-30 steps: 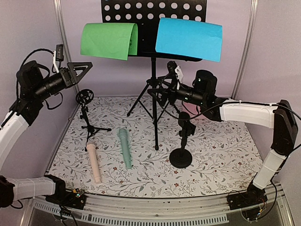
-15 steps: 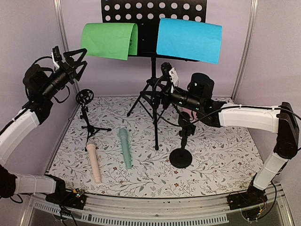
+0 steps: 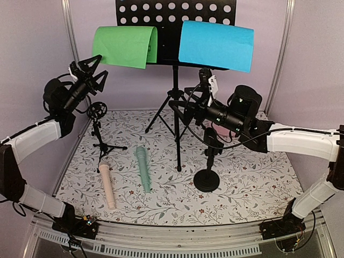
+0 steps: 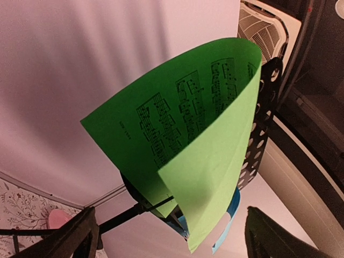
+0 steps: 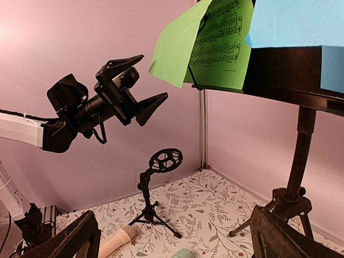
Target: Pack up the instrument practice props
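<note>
The black perforated music rack stands on tripod legs at the back, with a curled green sheet and a blue sheet on it. My left gripper is open just left of the green sheet's lower edge, apart from it. In the left wrist view the green sheet hangs ahead, above the open gripper. My right gripper is open beside the rack's pole, holding nothing. The mint microphone and pink microphone lie on the mat. A tripod mic support and a round-base support stand upright.
The floral mat is walled in on the left, back and right. The rack's spread legs take up the back middle. Something pink shows behind my right arm. In the right wrist view the tripod support stands near the back left corner.
My left gripper has swung toward the green sheet's lower left edge. My right gripper has shifted up and a little to the right, near the pole.
</note>
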### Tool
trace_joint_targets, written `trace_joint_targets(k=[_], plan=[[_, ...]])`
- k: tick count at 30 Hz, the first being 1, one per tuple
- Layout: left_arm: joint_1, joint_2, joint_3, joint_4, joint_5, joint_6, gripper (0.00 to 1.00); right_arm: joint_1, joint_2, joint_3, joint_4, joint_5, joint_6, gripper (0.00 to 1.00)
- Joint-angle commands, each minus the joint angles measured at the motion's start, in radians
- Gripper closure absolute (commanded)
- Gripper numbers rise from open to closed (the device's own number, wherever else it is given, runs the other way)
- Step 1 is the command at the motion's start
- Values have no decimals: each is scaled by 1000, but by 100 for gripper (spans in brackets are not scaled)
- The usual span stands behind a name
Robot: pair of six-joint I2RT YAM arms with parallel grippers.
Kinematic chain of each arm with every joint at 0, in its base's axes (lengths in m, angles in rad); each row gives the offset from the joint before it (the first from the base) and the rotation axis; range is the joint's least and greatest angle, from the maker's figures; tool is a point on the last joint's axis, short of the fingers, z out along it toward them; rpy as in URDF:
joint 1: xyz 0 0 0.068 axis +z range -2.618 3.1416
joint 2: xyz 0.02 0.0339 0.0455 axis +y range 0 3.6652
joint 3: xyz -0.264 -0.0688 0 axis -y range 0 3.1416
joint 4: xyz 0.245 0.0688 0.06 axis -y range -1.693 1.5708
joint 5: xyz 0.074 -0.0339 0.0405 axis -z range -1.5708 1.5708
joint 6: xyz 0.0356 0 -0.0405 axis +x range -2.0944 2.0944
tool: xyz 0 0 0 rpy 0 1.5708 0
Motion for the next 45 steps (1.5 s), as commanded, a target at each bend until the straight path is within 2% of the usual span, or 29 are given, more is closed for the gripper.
trace_joint_targets(k=[1,12,16,22,29,34,39,45], plan=[[0,47,46,114,-7,-85,6,11,-52,-28,5,34,-3,1],[-38,113,77,313,56,-96,16,10,-81,-50,3,19,-49,1],[-52,99,88,292,66,-65,21,12,-90,-64,2,14,-54,1],[-60,43,93,204,62,4,40,11,-90,-63,1,3,-52,1],[-60,-1,94,172,52,39,49,11,-72,-40,0,-18,-52,1],[-63,-27,96,143,48,56,63,12,-67,-34,-10,-21,-52,1],[-64,-58,100,66,10,76,70,11,-53,-27,-8,-28,-43,1],[-71,-45,134,62,-20,77,75,17,-48,-22,-10,-39,-18,1]])
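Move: The green sheet curls over the left part of the music stand's desk, its middle about 6 cm ahead of the left hand, 8 cm to its right and 4 cm above; the flap's lower left corner hangs right by the open fingers. The blue sheet lies some 35 cm to the right of the green one, and the desk's middle is about 12 cm ahead and 27 cm right of the hand. From the right hand the green sheet is roughly 17 cm ahead, 20 cm left and 12 cm above. The green sheet's front flap is taken near its lower left corner: the left hand edges about 1 cm farther forward, then rises some 7 cm and draws back about 5 cm, drifting slightly right. Meanwhile its wide-open fingers close most of the way around the flap's lower edge and tip up about 15 degrees. ##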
